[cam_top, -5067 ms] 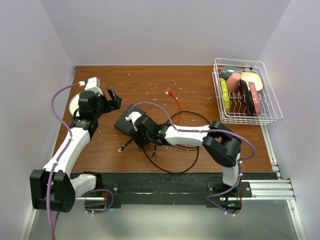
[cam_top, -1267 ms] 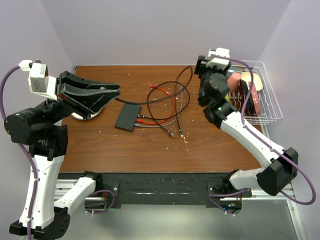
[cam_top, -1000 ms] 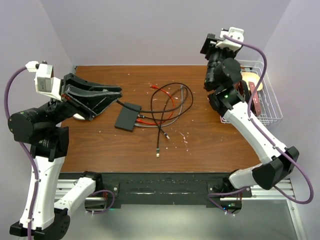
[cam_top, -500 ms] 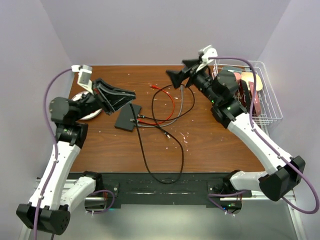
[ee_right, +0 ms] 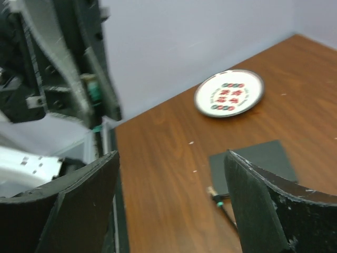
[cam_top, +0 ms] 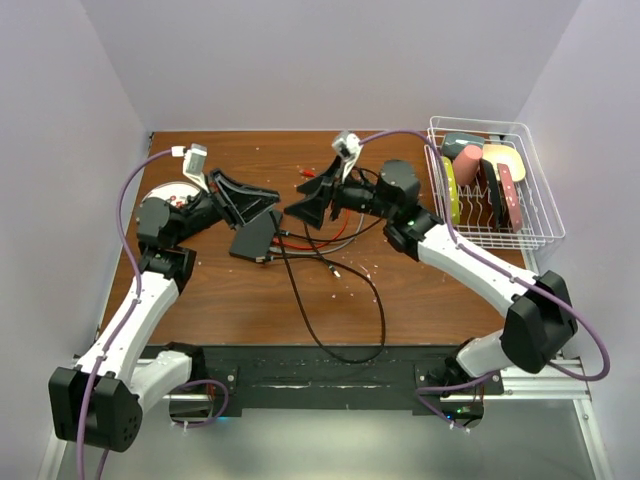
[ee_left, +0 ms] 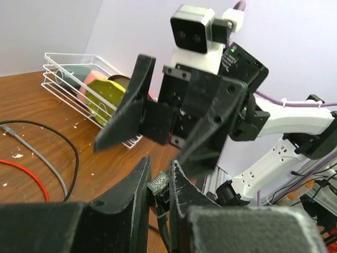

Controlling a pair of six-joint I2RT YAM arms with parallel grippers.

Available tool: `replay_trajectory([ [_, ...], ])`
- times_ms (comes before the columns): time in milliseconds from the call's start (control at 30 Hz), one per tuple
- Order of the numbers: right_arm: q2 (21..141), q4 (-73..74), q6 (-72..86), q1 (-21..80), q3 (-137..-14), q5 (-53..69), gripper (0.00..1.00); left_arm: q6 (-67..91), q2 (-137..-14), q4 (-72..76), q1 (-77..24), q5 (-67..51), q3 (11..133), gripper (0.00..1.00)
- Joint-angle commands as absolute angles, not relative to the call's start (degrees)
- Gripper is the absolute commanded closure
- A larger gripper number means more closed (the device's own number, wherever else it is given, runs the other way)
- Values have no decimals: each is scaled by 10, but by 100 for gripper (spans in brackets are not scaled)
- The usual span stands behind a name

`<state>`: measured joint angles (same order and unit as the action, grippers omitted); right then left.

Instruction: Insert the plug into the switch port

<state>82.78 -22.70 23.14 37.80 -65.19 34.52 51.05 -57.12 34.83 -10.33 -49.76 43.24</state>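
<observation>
The plug (ee_left: 159, 184), a clear connector on a black cable (cam_top: 310, 320), is pinched between the fingers of my left gripper (ee_left: 159, 168), which is shut on it. In the top view the left gripper (cam_top: 270, 203) hovers just above the far end of the flat black switch box (cam_top: 252, 240). The box's ports lie along its right edge, where a red and a grey cable are plugged in. My right gripper (cam_top: 292, 200) faces the left one from the right, jaws wide open and empty. Through its jaws the right gripper (ee_right: 171, 155) sees the box (ee_right: 258, 161) below.
Red cable (cam_top: 345, 205), grey and black cables loop over the table to the right of the box. A patterned plate (ee_right: 229, 94) lies at the far left behind the left arm. A white wire rack (cam_top: 490, 190) with dishes stands at the far right.
Both arms have swung down from high poses toward the middle of the table. The left gripper still holds the plug, now by the box. The right gripper has come in opposite it, open.
</observation>
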Motion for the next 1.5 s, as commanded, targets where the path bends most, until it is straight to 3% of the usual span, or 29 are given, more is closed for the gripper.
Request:
replay_trajectory([
  [0,832,-285,254,406,-654,382,20,516,-575,406,-105,-483,426,100],
  [200,852,-308,266,435,-654,390,33,519,-582,416,-105,-484,418,100],
  [400,874,-339,293,443,-654,376,54,530,-587,438,-105,-490,409,100],
  [533,880,-332,302,442,-658,320,92,530,-590,441,-105,-495,408,100],
  [600,875,-328,304,444,-654,291,100,528,-591,441,-105,-500,409,100],
  [667,867,-312,296,443,-653,251,100,526,-591,440,-105,-504,410,100],
  [700,864,-305,290,442,-656,249,100,518,-591,438,-105,-507,412,93],
  [733,863,-293,274,442,-660,247,100,512,-590,424,-105,-507,416,60],
  [767,862,-267,264,442,-664,250,100,505,-587,413,-105,-504,417,43],
  [833,859,-231,237,443,-674,251,100,481,-573,363,-104,-477,422,20],
  [900,850,-214,222,443,-672,251,100,456,-559,326,-100,-438,426,8],
  [1267,803,-144,158,443,-642,266,100,433,-523,260,-83,-412,436,5],
  [1467,787,-137,161,442,-635,260,100,456,-539,300,-83,-428,421,12],
])
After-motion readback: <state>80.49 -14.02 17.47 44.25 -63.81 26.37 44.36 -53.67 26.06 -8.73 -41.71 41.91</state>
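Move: The plug stands clasped in the left fingertips, right at that hand's point. The open right hand must come to it: from there the plug is about 4 cm back, 5 cm to the left and 2 cm higher. Below the left hand, by roughly 32 cm, lie the switch, some 10 cm ahead and 8 cm to the left, and a loose black cable's plug, about 1 cm ahead and 11 cm to the right. The plug changes hands: the right hand goes left and back about 6 cm to the left fingertips and pinches its black cable just under the plug, while the left hand eases slightly forward and down. Then the left fingers open wide and draw off 2 cm left, turning some 10 degrees counter-clockwise; the right hand, still shut, sinks and edges forward, then comes partway up, going back and right. ##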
